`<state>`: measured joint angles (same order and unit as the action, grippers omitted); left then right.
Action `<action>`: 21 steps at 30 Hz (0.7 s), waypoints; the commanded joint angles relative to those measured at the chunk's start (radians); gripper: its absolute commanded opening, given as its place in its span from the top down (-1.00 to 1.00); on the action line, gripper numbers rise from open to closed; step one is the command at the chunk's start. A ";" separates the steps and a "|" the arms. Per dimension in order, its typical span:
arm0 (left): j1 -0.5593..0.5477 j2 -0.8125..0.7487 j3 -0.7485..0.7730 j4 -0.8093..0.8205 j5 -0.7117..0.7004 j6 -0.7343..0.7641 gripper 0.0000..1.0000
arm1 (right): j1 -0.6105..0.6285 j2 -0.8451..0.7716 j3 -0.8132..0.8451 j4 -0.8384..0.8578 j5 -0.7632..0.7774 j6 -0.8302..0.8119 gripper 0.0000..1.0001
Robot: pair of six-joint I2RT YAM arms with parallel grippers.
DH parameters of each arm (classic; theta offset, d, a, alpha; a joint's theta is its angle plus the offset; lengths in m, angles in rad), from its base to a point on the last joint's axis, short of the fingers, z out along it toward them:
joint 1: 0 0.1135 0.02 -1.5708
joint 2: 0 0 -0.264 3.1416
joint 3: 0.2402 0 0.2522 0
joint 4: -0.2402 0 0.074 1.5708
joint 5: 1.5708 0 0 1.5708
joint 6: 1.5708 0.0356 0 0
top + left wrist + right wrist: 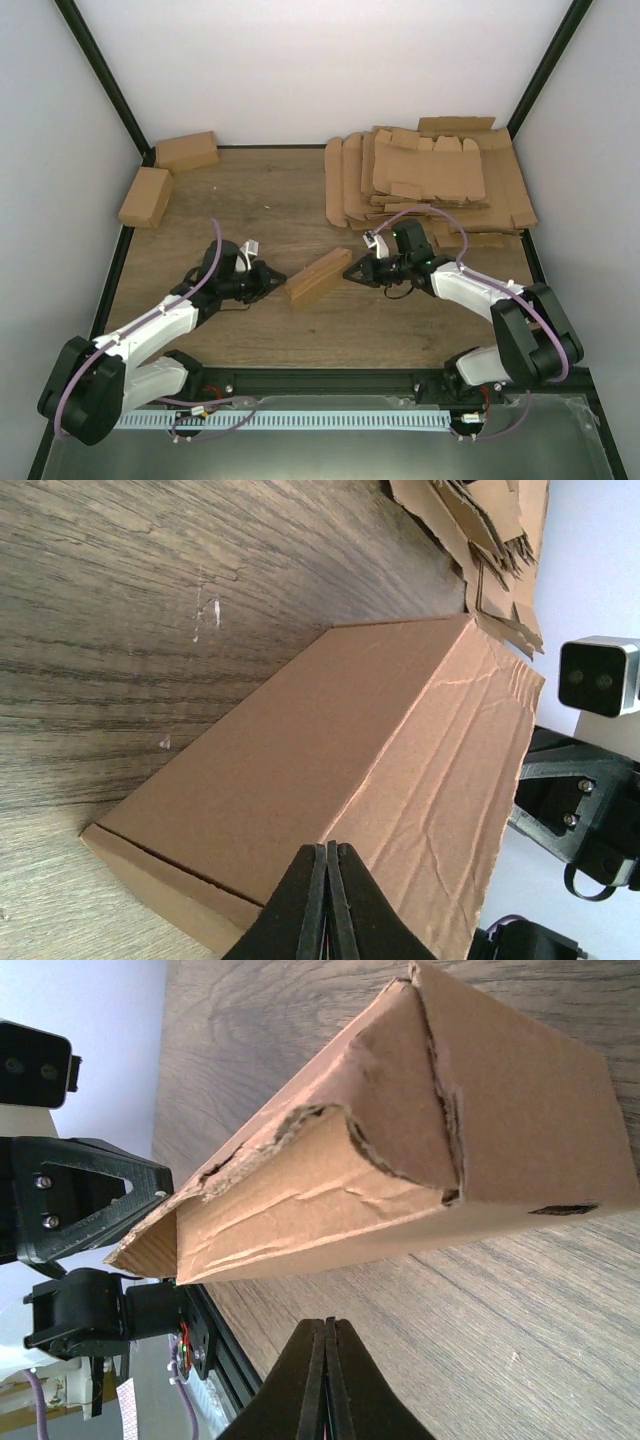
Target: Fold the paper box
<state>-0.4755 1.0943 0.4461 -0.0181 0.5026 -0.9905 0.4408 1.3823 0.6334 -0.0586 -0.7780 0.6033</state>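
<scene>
The paper box [317, 278] lies on the wooden table between my two arms, a brown oblong brick shape set at a slant. In the left wrist view its broad creased face [350, 760] fills the middle. My left gripper [331, 848] is shut and empty, its tip right at the box's left end [283, 279]. My right gripper [326, 1322] is also shut on nothing, its tip right at the box's right end [347, 275]. That end [430, 1150] shows a ragged flap edge and a slightly gaping seam.
Two folded brown boxes [187, 151] [146, 196] sit at the back left corner. A messy stack of flat cardboard blanks [430, 175] covers the back right, just behind the right arm. Black frame posts and white walls bound the table [260, 200].
</scene>
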 commanded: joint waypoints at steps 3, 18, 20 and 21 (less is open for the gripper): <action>0.005 -0.017 0.023 -0.006 -0.003 0.035 0.92 | -0.007 -0.040 0.050 -0.004 -0.010 -0.012 0.99; -0.023 -0.051 0.073 0.034 0.140 -0.022 0.92 | -0.028 0.064 0.252 -0.038 0.028 0.006 0.99; -0.037 -0.033 0.054 0.073 0.156 -0.036 0.92 | -0.032 0.098 0.261 -0.029 0.031 0.010 0.99; -0.046 -0.021 0.049 0.087 0.161 -0.036 0.92 | -0.033 0.114 0.261 -0.027 0.032 0.009 0.99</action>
<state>-0.4961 1.0389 0.5297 -0.0185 0.6041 -0.9974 0.4221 1.4410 0.8497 -0.1078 -0.7578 0.5987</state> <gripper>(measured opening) 0.040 0.010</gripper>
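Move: The paper box lies slantwise between the two hands, its far end towards the right. Its middle is about 7 cm right of the left hand and level with it, roughly 5 cm lower. From the right hand the box's middle is about 5 cm to the left, level, and again some 5 cm lower. The cardboard stack is about 23 cm ahead of the right hand and 22 cm to its right, around 8 cm below. Both hands, fingers still shut, lift up from close beside the paper box; whether they were touching it can't be made out. The right hand climbs some 6 cm while swinging about 5 cm forward to over the box's far right end, dipping slightly at the finish; the left rises about as much, then edges right, inward over the box's left end, turning slightly clockwise. ##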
